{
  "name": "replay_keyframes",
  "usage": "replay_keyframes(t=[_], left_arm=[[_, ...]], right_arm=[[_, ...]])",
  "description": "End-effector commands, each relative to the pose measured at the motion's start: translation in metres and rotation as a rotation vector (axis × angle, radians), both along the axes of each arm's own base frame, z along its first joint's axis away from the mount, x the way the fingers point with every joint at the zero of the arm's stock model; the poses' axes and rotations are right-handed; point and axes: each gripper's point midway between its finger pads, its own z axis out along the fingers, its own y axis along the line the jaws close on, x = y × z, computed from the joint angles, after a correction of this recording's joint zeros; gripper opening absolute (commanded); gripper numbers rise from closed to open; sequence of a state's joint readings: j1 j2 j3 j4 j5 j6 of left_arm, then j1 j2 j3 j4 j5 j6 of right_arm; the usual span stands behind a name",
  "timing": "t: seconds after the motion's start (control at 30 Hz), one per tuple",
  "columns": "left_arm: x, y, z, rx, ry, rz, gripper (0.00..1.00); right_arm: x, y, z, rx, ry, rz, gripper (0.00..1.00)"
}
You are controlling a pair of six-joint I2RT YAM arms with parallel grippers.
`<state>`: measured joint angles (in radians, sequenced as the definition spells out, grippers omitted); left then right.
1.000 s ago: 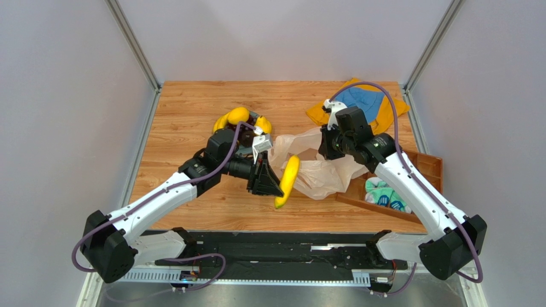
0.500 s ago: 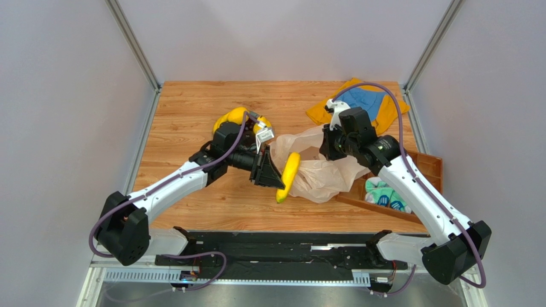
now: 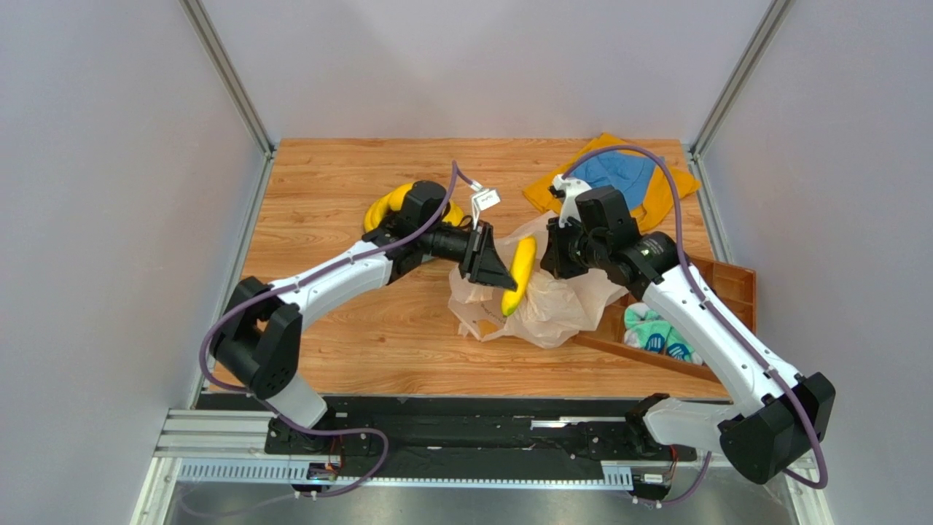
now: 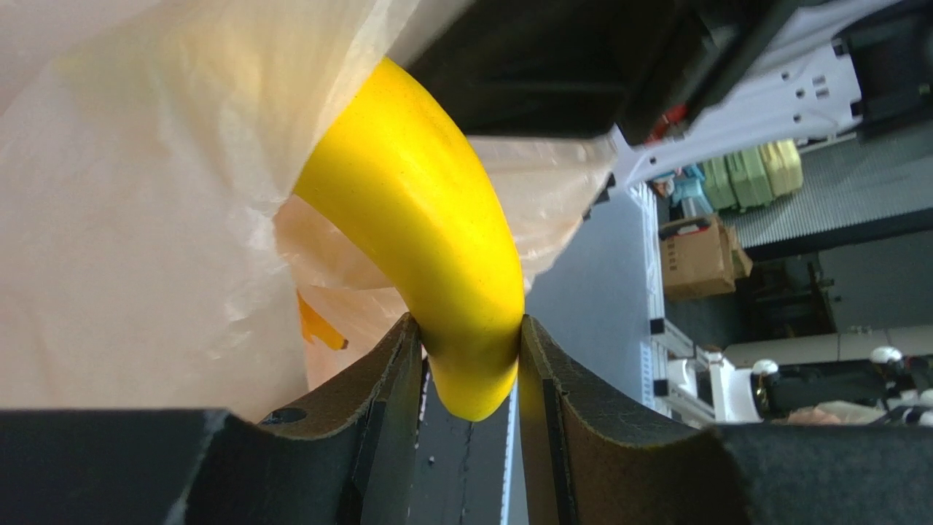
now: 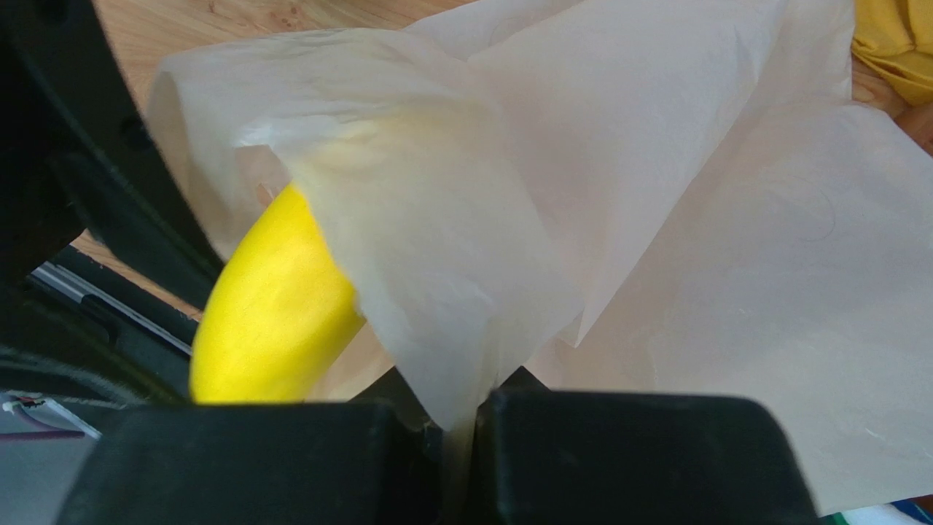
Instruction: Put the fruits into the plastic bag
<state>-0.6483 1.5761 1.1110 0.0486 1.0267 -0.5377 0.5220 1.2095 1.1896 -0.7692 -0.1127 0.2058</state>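
Observation:
A yellow banana (image 3: 523, 263) hangs over the mouth of the pale translucent plastic bag (image 3: 564, 306) in the top view. My left gripper (image 3: 510, 287) is shut on it close to one end. In the left wrist view the banana (image 4: 438, 208) curves up from between the jaws of the left gripper (image 4: 469, 361), against the bag (image 4: 142, 219). My right gripper (image 3: 553, 257) is shut on the bag's rim and holds it lifted. The right wrist view shows the bag's film (image 5: 679, 219) pinched in the right gripper (image 5: 465, 421), with the banana (image 5: 274, 317) partly behind it. More yellow fruits (image 3: 389, 205) lie behind the left arm.
Orange and blue cloths (image 3: 619, 175) lie at the back right. A wooden tray (image 3: 732, 287) at the right edge holds green-and-white items (image 3: 657, 328). Grey walls and metal rails enclose the wooden table (image 3: 329, 186).
The left arm has carried the banana to the right and away from me, from in front of the bag to over its mouth. The right gripper has kept its hold on the rim.

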Motion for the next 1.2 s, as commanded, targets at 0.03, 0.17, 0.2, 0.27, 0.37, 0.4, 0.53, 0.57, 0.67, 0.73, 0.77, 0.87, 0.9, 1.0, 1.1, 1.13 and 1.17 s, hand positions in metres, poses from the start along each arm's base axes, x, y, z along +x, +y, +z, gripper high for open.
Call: replay_keyframes(t=[0.03,0.17,0.2,0.27,0.37,0.4,0.53,0.57,0.67,0.73,0.77,0.87,0.9,1.0,1.1,1.13,1.17], left_arm=[[0.021,-0.016,0.012,-0.004,0.045,0.039,0.05],[0.041,-0.014,0.01,0.015,0.056,0.123,0.11],[0.043,-0.013,0.005,0.039,0.063,0.144,0.15],[0.052,-0.011,-0.001,0.075,0.051,0.19,0.22],[0.056,-0.009,-0.01,0.113,0.05,0.222,0.33],[0.055,-0.006,-0.014,0.134,0.049,0.225,0.37],[0.056,0.0,-0.017,0.165,0.021,0.243,0.54],[0.055,0.0,-0.017,0.166,0.015,0.244,0.57],[0.054,0.001,-0.016,0.167,0.006,0.241,0.66],[0.054,0.001,-0.016,0.168,-0.002,0.236,0.74],[0.054,0.002,-0.015,0.166,-0.008,0.235,0.75],[0.052,0.003,-0.012,0.162,-0.043,0.226,0.77],[0.053,0.004,-0.01,0.161,-0.06,0.222,0.77],[0.048,0.005,0.001,0.13,-0.119,0.198,0.78],[0.036,0.008,0.028,0.055,-0.257,0.18,0.78],[0.029,0.011,0.028,0.044,-0.281,0.174,0.78],[0.026,0.014,0.036,0.02,-0.323,0.18,0.78]], right_arm=[[0.0,0.007,-0.002,0.036,0.009,0.021,0.0],[0.0,0.007,-0.004,0.032,0.008,0.018,0.0],[0.001,0.007,-0.004,0.031,0.009,0.02,0.0],[0.001,0.008,-0.004,0.034,0.007,0.023,0.0],[0.002,0.008,-0.005,0.034,0.011,0.022,0.0],[0.002,0.008,-0.006,0.033,0.013,0.019,0.0],[0.003,0.008,-0.007,0.032,0.016,0.014,0.0],[0.003,0.009,-0.008,0.032,0.02,0.015,0.0],[0.005,0.009,-0.008,0.033,0.019,0.011,0.0],[0.004,0.009,-0.009,0.031,0.022,0.009,0.0],[0.005,0.009,-0.009,0.028,0.02,0.007,0.0],[0.006,0.009,-0.009,0.027,0.021,0.004,0.0],[0.006,0.009,-0.01,0.026,0.024,0.003,0.0],[0.008,0.007,-0.011,0.016,0.02,-0.006,0.0],[0.01,0.005,-0.015,0.001,0.024,-0.023,0.0],[0.011,0.004,-0.017,-0.004,0.032,-0.028,0.0],[0.012,0.003,-0.018,-0.008,0.031,-0.033,0.0]])
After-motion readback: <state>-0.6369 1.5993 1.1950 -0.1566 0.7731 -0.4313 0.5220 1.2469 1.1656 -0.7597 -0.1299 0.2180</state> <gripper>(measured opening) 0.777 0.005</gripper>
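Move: Just inside the plastic bag's mouth, the left hand holds a banana over the bag, whose middle is about 5 cm to the right, 3 cm back and some 12 cm below. The right gripper is roughly 7 cm to the right and 2 cm ahead, at much the same height; the fruit bowl is about 18 cm left, 13 cm ahead and 17 cm below. From the right hand, the bag's middle is about 5 cm back, 2 cm left and 12 cm below. Easing the banana into the bag, the left hand goes about 5 cm forward while sinking some 4 cm, twisting roughly 15 degrees with its left side rising and turning counter-clockwise. Late in the descent its fingers spread and let go of the banana; then the hand starts back up by 1.5 cm. The right hand keeps its pinch on the bag's rim and sinks about 2 cm. ##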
